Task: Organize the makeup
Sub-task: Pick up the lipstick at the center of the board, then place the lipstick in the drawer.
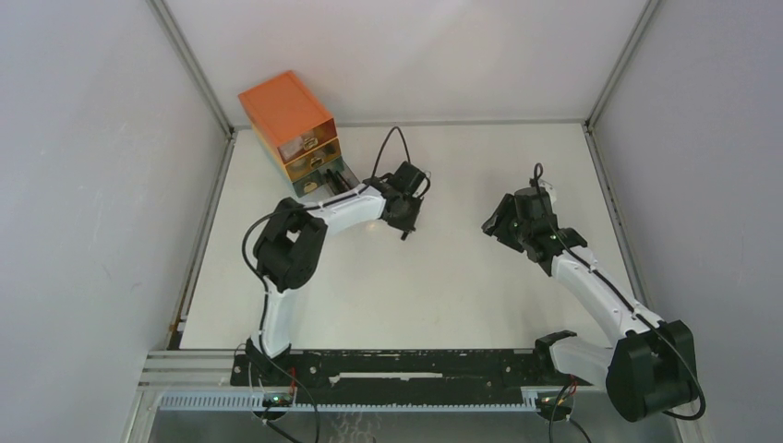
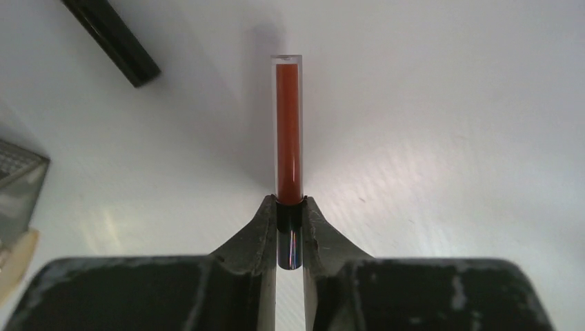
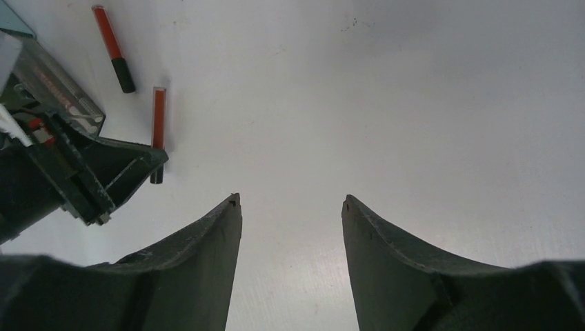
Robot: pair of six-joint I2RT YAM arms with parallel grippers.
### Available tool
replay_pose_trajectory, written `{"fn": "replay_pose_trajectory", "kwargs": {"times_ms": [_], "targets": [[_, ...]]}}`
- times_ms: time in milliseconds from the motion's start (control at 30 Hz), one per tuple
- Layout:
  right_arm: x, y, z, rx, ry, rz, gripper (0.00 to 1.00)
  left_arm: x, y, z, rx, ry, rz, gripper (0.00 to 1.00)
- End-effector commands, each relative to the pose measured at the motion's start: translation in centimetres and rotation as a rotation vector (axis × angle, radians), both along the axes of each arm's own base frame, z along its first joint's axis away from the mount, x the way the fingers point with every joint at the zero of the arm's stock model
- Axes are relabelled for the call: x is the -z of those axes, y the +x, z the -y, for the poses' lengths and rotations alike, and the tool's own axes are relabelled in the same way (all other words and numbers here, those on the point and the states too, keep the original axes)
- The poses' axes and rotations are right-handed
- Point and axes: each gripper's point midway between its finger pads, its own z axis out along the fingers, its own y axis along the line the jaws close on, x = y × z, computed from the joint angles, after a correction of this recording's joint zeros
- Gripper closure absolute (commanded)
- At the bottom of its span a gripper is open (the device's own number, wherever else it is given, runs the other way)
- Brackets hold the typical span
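My left gripper (image 2: 290, 207) is shut on the black cap end of a clear tube (image 2: 288, 131) filled with red. The tube points straight away from the fingers over the white table. From the right wrist view the same tube (image 3: 159, 117) sticks out of the left gripper (image 3: 148, 165). A second red tube with a black cap (image 3: 114, 48) lies on the table just beyond it. In the top view the left gripper (image 1: 406, 226) sits right of the orange drawer box (image 1: 291, 129). My right gripper (image 3: 290, 200) stands open over bare table, holding nothing.
The orange three-drawer box stands at the back left, its lowest drawer (image 1: 323, 180) pulled out. A corner of that drawer (image 2: 17, 179) shows at the left of the left wrist view. Grey walls (image 1: 92, 185) close in the table on both sides.
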Motion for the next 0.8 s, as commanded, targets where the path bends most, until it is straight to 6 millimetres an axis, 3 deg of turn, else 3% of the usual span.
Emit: {"fn": "replay_pose_trajectory", "kwargs": {"times_ms": [0, 133, 200, 333, 500, 767], "targets": [[-0.8, 0.8, -0.9, -0.009, 0.027, 0.042, 0.37, -10.0, 0.0, 1.8, -0.055, -0.187, 0.119, 1.0], [-0.8, 0.6, -0.7, -0.004, 0.019, 0.042, 0.38, -15.8, 2.5, -3.0, -0.372, -0.233, 0.251, 1.0], [-0.9, 0.5, -0.7, -0.003, 0.017, 0.043, 0.37, -16.7, 3.6, -4.9, -0.473, -0.285, 0.285, 1.0], [-1.2, 0.5, -0.7, -0.005, 0.021, 0.053, 0.38, -16.8, 5.7, -8.2, -0.591, -0.317, 0.291, 1.0], [-1.5, 0.2, -0.4, 0.0, 0.014, 0.056, 0.37, -15.2, 8.1, -13.0, -0.753, -0.331, 0.267, 1.0], [-1.4, 0.2, -0.5, -0.001, 0.02, 0.052, 0.37, -12.9, 10.6, -16.3, -0.907, -0.301, 0.316, 0.97]]}}
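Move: The left hand already pinches the centre lipstick low over the table. The open clear drawer, its destination, lies about 12 cm left and 8 cm ahead, roughly level in height. The remaining lipstick lies some 9 cm ahead and 2 cm left, just below hand height. The orange cabinet's middle is about 25 cm left, 19 cm ahead and 8 cm up. From the right hand, the drawer is around 31 cm left, 14 cm ahead and 8 cm down. Up first, the left hand carries the pinched lipstick to about 18 cm above its starting height, then swings it left and forward, some 16 cm left in all, to above the open drawer, sinking about 6 cm at the end. The wrist turns roughly 45 degrees counter-clockwise on the way, bringing the lipstick nearly in line with the drawer; the fingers keep their hold. ##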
